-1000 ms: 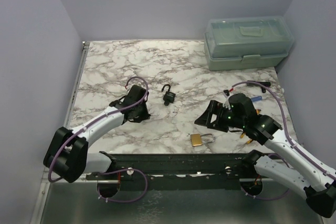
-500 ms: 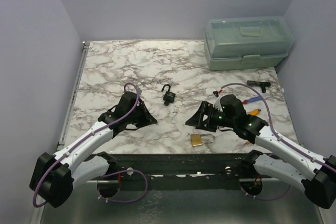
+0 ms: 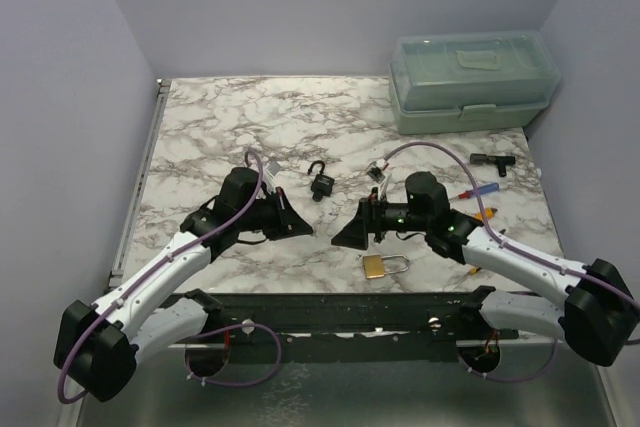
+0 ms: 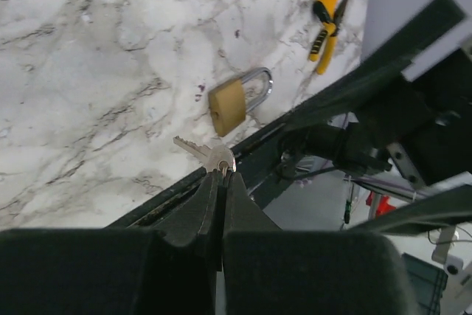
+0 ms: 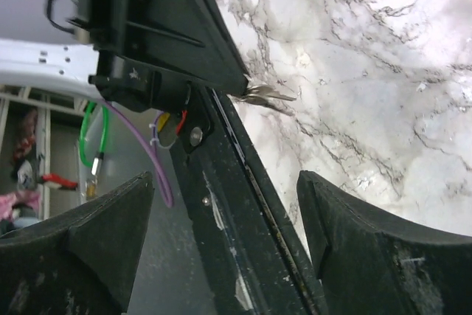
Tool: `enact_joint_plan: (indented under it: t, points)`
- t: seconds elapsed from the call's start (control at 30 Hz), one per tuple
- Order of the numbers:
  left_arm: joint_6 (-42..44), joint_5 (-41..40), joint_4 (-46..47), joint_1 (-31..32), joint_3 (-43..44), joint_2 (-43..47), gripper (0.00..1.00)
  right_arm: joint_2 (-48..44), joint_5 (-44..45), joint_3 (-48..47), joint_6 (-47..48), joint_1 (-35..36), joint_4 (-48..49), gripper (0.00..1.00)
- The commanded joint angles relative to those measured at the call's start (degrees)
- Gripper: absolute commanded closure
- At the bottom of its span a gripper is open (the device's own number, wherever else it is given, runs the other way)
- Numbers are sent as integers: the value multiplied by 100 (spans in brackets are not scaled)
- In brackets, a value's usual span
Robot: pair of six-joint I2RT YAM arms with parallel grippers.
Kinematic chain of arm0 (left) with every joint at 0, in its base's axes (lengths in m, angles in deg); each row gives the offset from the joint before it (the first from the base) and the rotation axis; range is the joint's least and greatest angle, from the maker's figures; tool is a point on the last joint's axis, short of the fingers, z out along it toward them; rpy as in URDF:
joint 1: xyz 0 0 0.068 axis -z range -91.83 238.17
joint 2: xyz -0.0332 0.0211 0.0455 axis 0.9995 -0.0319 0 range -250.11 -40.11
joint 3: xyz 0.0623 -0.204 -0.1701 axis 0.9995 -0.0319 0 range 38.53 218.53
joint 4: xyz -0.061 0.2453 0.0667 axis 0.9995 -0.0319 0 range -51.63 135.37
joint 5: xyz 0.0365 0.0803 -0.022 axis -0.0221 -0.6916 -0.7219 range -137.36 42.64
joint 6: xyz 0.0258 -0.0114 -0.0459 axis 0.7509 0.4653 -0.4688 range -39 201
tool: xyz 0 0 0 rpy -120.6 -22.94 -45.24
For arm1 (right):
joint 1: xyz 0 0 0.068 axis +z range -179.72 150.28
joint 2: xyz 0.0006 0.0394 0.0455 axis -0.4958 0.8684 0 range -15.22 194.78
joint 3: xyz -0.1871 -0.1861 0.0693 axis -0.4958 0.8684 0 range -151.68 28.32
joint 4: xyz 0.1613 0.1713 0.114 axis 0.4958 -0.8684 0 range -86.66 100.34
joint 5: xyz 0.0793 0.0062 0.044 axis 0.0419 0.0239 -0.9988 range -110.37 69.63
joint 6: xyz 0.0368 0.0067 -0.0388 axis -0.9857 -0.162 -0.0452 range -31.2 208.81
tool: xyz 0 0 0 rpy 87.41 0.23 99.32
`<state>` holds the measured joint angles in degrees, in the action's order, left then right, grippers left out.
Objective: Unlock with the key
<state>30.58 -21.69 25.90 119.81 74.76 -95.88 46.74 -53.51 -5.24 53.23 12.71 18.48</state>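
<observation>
My left gripper [image 4: 223, 175] is shut on the head of a small silver key [image 4: 210, 155], whose blade sticks out beyond the fingertips. In the top view this gripper [image 3: 297, 228] hovers over the table's middle front. The brass padlock [image 3: 378, 266] lies shackle-closed near the front edge, to its right; the left wrist view shows the padlock [image 4: 232, 101] just beyond the key. My right gripper [image 3: 343, 238] faces the left one from close by, open and holding nothing. Through its wide fingers [image 5: 383, 248] I see the key [image 5: 265, 95] in the left gripper [image 5: 184, 27].
A black padlock [image 3: 321, 183] with an open shackle lies behind the grippers. A green toolbox [image 3: 470, 82] stands at the back right. Yellow pliers [image 4: 330, 9], a blue-handled tool [image 3: 482, 190] and a black part [image 3: 491, 160] lie at the right. The black front rail [image 3: 330, 309] borders the table.
Both arms have swung toward the table's middle: the left gripper with the key moved right, the right gripper moved left, and their tips now nearly meet.
</observation>
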Motion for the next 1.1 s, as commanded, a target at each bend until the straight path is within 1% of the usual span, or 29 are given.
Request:
enact_joint_plan:
  t: [0.0, 0.1, 0.27, 0.53, 0.67, 1.07]
  points:
    - [21, 699, -113, 27, 447, 203, 100, 605, -875, -213, 748, 43, 620, 15]
    - [171, 771, -300, 27, 589, 245, 100, 953, -1121, -357, 850, 51, 703, 15]
    - [237, 882, -487, 35, 714, 365, 100, 1154, -1354, -399, 892, 74, 880, 15]
    - [166, 868, -524, 36, 661, 580, 100, 1380, -1738, -354, 448, 176, 1508, 16]
    - [136, 865, -526, 35, 633, 660, 100, 1467, -1702, -291, 262, 288, 1865, 16]
    - [-53, 790, -508, 35, 491, 950, 100, 1635, -1751, -373, -87, 400, 2336, 16]
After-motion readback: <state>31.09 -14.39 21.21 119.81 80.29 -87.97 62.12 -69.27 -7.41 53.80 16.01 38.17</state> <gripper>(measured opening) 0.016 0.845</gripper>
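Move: The key stands out of my left hand's shut fingertips, within 2 cm of that hand point. From my right hand, open and empty, the key is about 7 cm to the left, level fore and aft, and some 5 cm lower. Counted from my right hand, the open black padlock lies roughly 15 cm ahead and 6 cm left, and the brass padlock 4 cm back and 8 cm right, both on the table some 16 cm below. I lift the key about 7 cm with my left hand, quickly at first and then slowly, drawing it a little back and keeping my pinch. My right hand comes left towards the key by about 5 cm and somewhat back, dipping before it climbs to its old height; it turns some 20 degrees counter-clockwise, its fingers staying wide open on either side of the key's line. ##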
